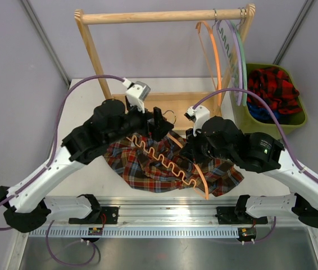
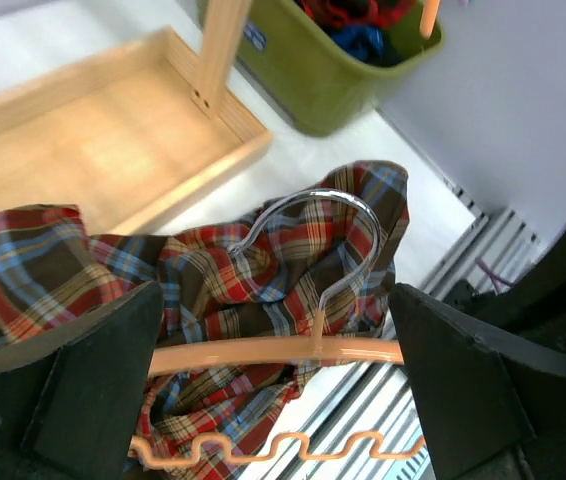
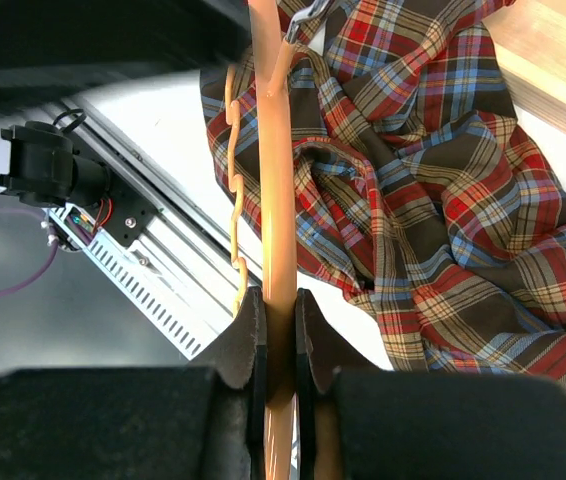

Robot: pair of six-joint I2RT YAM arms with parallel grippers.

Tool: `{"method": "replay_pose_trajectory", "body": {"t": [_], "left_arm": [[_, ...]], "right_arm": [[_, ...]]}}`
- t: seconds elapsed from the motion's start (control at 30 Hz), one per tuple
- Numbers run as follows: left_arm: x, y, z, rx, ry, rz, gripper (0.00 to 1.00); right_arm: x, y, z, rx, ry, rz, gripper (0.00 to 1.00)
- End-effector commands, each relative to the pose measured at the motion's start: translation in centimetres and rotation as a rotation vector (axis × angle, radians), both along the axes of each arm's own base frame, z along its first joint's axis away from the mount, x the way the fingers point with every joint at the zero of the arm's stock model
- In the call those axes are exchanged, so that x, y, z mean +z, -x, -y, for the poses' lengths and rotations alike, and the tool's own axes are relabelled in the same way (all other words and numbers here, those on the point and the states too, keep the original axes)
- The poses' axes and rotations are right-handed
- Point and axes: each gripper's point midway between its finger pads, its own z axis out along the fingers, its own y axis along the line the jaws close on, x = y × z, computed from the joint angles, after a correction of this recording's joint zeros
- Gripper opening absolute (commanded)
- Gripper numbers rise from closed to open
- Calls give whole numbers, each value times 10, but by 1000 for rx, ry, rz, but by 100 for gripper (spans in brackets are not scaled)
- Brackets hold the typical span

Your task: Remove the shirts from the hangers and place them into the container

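Observation:
The brown tartan shirt (image 1: 148,171) lies crumpled on the table between the arms, and an orange wavy-edged hanger (image 1: 201,179) is held above it. My right gripper (image 1: 195,147) is shut on the hanger's smooth orange bar (image 3: 279,200), fingers (image 3: 248,335) pinching it. My left gripper (image 1: 158,125) stands open, its fingers either side of the same bar (image 2: 263,352) without touching it. The hanger's metal hook (image 2: 358,215) is over the shirt (image 2: 213,270). The olive container (image 1: 271,128) at the right holds a red-and-black shirt (image 1: 271,87).
A wooden rack (image 1: 159,17) stands behind, its shallow tray (image 2: 93,130) beside the shirt. Orange (image 1: 216,56), lilac (image 1: 230,56) and pale green (image 1: 242,62) hangers hang empty at the rail's right end. An aluminium rail (image 1: 164,211) runs along the near edge.

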Motion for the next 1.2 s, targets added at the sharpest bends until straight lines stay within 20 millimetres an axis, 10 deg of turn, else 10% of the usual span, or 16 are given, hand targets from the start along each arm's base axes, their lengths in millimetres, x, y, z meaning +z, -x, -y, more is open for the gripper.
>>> {"method": "replay_pose_trajectory", "body": {"t": [0.0,0.17,0.37,0.83,1.17], "left_arm": [[49,-3,-27,117,146,115,99],[66,18,-76,211,254,174,99],[37,38,-115,273,271,126,99],[-11,59,-138,281,238,45,99],[-14,66,-144,273,251,37,99]], "right_arm": [[34,-7,-5,-9,-89,84,0],[45,-23,4,-81,-55,149,0],[71,-70,10,-266,49,309,0],[170,-138,7,-567,161,601,0],[194,-175,15,-663,168,677,0]]}}
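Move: My right hand already grips the empty orange hanger; the bare stretch of rack rail it is bound for lies about 28 cm ahead of that hand and 22 cm higher, nearly in line. The orange hanger already hung there is roughly 27 cm ahead, 6 cm to the right and 10 cm up. The plaid shirt lies some 31 cm below, 6 cm ahead and 4 cm left. From my left hand the rail spot is about 21 cm ahead, 6 cm right and 18 cm up. I keep my right fingers shut on the hanger and, after a brief hold, carry it forward and up about 16 cm each way towards the rail, swinging the hand clockwise and tipping it upward by over 30 degrees. My left hand, already open, backs off from the hanger: some 14 cm left and a little back, arching up first, then sinking. ##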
